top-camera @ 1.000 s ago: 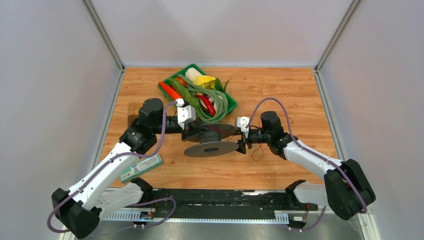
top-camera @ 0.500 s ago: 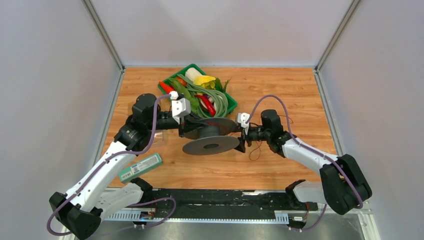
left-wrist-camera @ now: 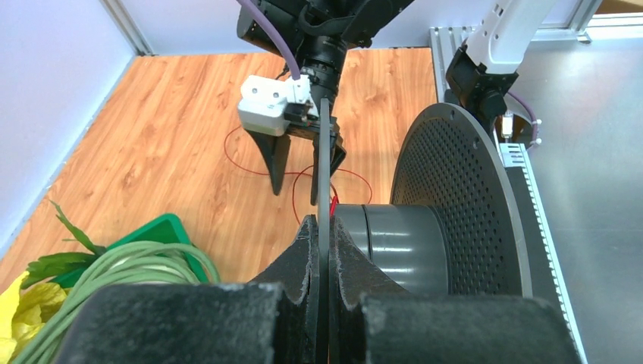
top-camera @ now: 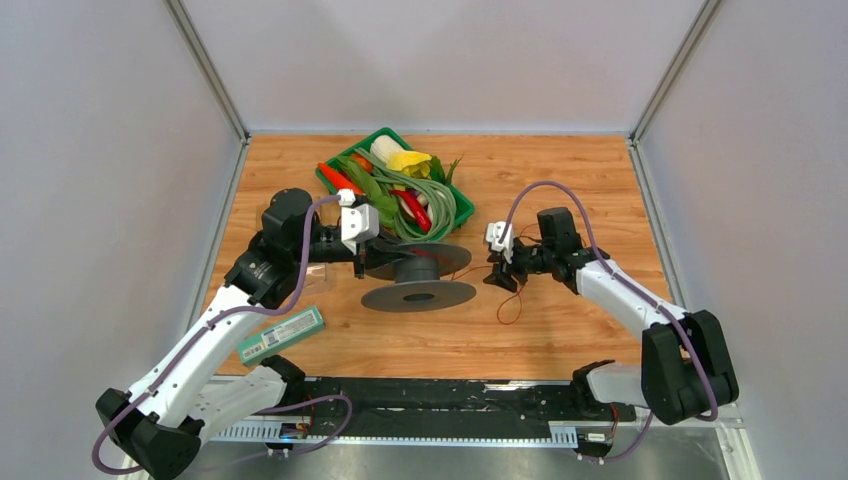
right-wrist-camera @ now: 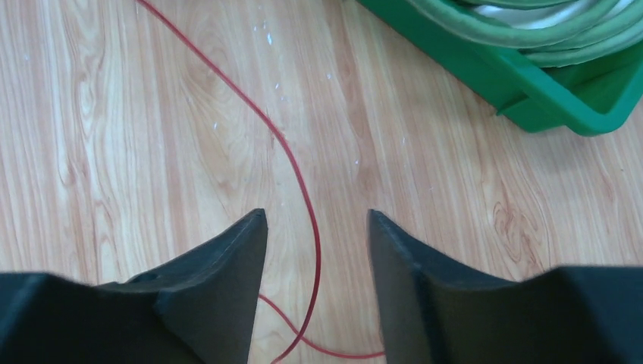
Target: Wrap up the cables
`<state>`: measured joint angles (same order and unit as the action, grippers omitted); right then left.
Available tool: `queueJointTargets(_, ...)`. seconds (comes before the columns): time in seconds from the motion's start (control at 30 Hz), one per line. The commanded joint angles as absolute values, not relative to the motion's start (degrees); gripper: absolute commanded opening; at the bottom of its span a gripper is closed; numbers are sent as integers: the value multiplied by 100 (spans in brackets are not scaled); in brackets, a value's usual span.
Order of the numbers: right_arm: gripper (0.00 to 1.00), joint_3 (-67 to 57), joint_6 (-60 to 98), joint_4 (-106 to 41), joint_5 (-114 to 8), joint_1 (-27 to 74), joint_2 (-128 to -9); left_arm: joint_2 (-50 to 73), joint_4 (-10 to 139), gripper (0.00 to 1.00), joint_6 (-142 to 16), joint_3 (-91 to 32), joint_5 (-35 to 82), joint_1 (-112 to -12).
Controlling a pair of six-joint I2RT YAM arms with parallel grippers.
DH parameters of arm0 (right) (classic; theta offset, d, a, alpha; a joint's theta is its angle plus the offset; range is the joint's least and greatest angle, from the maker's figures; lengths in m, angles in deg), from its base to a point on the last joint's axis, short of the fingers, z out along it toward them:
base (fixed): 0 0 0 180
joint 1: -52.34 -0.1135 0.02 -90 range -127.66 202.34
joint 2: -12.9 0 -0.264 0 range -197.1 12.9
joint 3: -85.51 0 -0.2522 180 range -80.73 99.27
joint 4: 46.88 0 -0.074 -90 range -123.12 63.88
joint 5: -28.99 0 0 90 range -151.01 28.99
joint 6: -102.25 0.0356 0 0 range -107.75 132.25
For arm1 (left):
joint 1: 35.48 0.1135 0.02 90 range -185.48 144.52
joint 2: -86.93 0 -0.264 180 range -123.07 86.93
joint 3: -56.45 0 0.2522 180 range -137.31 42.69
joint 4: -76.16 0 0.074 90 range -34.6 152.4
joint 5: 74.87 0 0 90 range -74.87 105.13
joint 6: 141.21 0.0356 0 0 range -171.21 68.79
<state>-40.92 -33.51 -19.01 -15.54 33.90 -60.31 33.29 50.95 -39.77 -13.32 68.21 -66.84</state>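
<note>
The cables are one thin red wire [top-camera: 512, 305] lying in loose loops on the wooden table to the right of a dark grey spool [top-camera: 418, 295]. It runs to the spool's hub [left-wrist-camera: 394, 239]. My left gripper [left-wrist-camera: 324, 224] is shut on the edge of the spool's thin rear flange [left-wrist-camera: 324, 152] and holds the spool on its side. The perforated other flange [left-wrist-camera: 455, 205] faces the front. My right gripper [right-wrist-camera: 317, 216] hovers open just above the table, with the red wire [right-wrist-camera: 292, 163] running between its fingers, untouched. In the top view that gripper [top-camera: 497, 278] sits a short way right of the spool.
A green tray [top-camera: 385, 133] of toy vegetables and pale green looped strands stands behind the spool, its corner [right-wrist-camera: 531, 83] close to my right gripper. A small green box [top-camera: 282, 333] lies at front left. Grey walls close in the table on three sides.
My right gripper has backed away to the right from the spool's rim and now hangs over the wire loops. The left arm and the spool stayed nearly in place.
</note>
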Motion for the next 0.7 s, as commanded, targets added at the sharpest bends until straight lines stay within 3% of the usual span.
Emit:
queueJointTargets(0.0, 47, -3749, -4127, -1090, -1847, 3432, -6216, 3473, 5440, 0, -3820, -1602, 6813, -6651)
queueJointTargets(0.27, 0, -3837, -4620, -491, -2093, 3766, -6146, 3631, 5668, 0, -3978, -1488, 6321, -6660)
queueJointTargets(0.67, 0, -3995, -4752, -315, -2234, 4135, -6049, 3754, 5923, 0, -4374, -1312, 5978, -6625)
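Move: The stretch of red cable that I go for lies right by my right fingertips, roughly 2 cm to the right, 1 cm back and 2 cm below. The spool stands about 14 cm to the left of my right hand, 7 cm back and 20 cm higher; the vegetable crate is some 21 cm left and 22 cm ahead. From my left hand, that cable lies about 19 cm right, 4 cm ahead and 24 cm lower, and the spool's middle 6 cm right, 4 cm back. I shut my open right fingers on the red cable while drawing that hand away from the spool, about 6 cm to the right and 3.5 cm down, tipping the fingers some 10 degrees further down. My left hand keeps its pinch on the spool's far flange, easing a little forward and up and turning slightly counter-clockwise. ##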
